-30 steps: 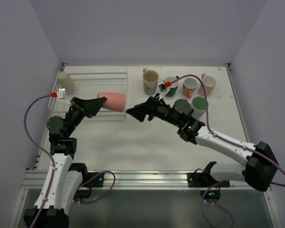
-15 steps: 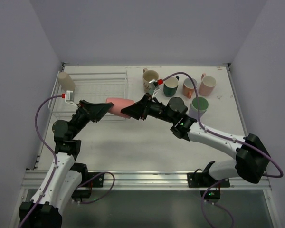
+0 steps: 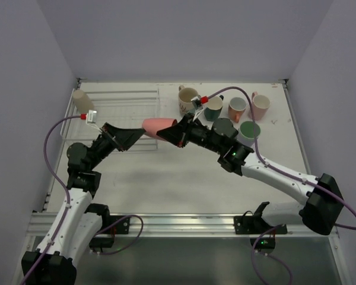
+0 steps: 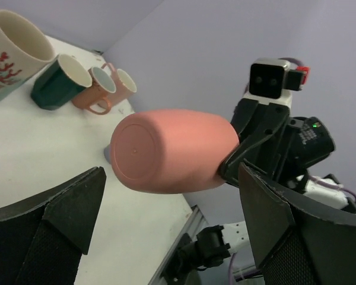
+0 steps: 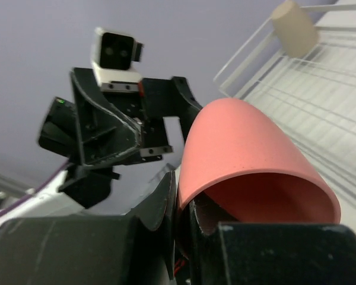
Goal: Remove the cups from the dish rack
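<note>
A salmon-pink handleless cup [image 3: 157, 126] hangs on its side just off the right edge of the dish rack [image 3: 115, 101]. My right gripper [image 3: 177, 133] is shut on its rim, one finger inside the cup [image 5: 243, 148] and one outside, as the right wrist view shows. My left gripper [image 3: 135, 136] stands open at the cup's base end. In the left wrist view the cup [image 4: 172, 151] lies beyond my left gripper [image 4: 171, 178], touching neither finger. A beige cup [image 3: 82, 101] rests in the rack's far left corner.
Several cups stand on the table to the right of the rack: a floral mug [image 3: 188, 100], a dark green cup [image 3: 213, 108], an orange mug [image 3: 237, 108], a pink mug [image 3: 260, 105] and a mint green cup [image 3: 248, 130]. Walls close in the table on three sides.
My left gripper has opened and let go of the salmon-pink cup. My right gripper has shut on its rim, and the cup has shifted right, off the rack.
</note>
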You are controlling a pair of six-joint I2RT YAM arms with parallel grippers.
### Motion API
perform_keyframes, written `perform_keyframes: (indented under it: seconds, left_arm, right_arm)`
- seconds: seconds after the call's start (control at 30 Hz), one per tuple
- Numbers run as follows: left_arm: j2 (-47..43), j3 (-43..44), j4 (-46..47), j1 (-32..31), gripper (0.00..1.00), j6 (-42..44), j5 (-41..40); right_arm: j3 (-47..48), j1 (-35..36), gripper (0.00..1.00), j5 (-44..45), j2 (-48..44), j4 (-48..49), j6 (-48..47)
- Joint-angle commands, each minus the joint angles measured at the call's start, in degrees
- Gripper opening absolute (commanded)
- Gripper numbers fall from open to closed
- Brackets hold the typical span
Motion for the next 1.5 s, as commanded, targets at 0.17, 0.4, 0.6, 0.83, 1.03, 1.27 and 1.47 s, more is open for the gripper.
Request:
perform_keyframes:
  seconds: [0.17, 0.4, 0.6, 0.83, 1.03, 1.27, 1.47]
  left_arm:
    - [2.4, 17.0, -28.6, -0.3, 1.00, 28.5, -2.9]
    - [2.1, 20.6, -38.3, -0.4, 1.00, 38.7, -8.0]
    - [-0.5, 20.0, -42.3, -0.7, 1.00, 46.4, -10.9]
    - [-1.0, 17.4, -43.2, -2.0, 1.00, 50.0, -11.1]
    - [-1.1, 17.5, -45.1, -3.3, 1.00, 52.1, -18.5]
    - [-0.2, 18.2, -45.5, -3.3, 1.00, 52.0, -20.2]
    - [2.7, 22.6, -49.1, -3.3, 1.00, 50.9, -25.9]
  right_arm:
    - [14.2, -1.5, 0.00, 11.8, -6.3, -37.7, -20.5]
    - [21.6, -9.1, 0.00, 11.7, -3.4, -63.4, -27.8]
    - [28.2, -12.0, 0.00, 20.7, 7.3, -78.8, -36.5]
    - [34.0, -13.5, 0.00, 24.9, 21.5, -83.1, -40.1]
    - [34.7, -15.5, 0.00, 23.2, 28.1, -82.1, -42.1]
    - [35.4, -16.0, 0.11, 22.5, 32.6, -81.3, -43.6]
    - [35.0, -16.1, 0.35, 22.0, 31.8, -79.9, -44.4]
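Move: The right hand holds the pink cup by its rim, lying on its side. The free table spot for it is about 11 cm ahead, 21 cm right and 34 cm below. The lavender cup stands 14 cm right of that spot and 2 cm farther out. The teal mug stands 16 cm beyond the spot, with the coral-print mug 18 cm beyond and 11 cm left of it. From the left hand the spot is roughly 12 cm ahead, 37 cm right. Right hand lowers pink cup some 26 cm, rightward and forward, rolls it upright, opens; left hand drifts left-down. ##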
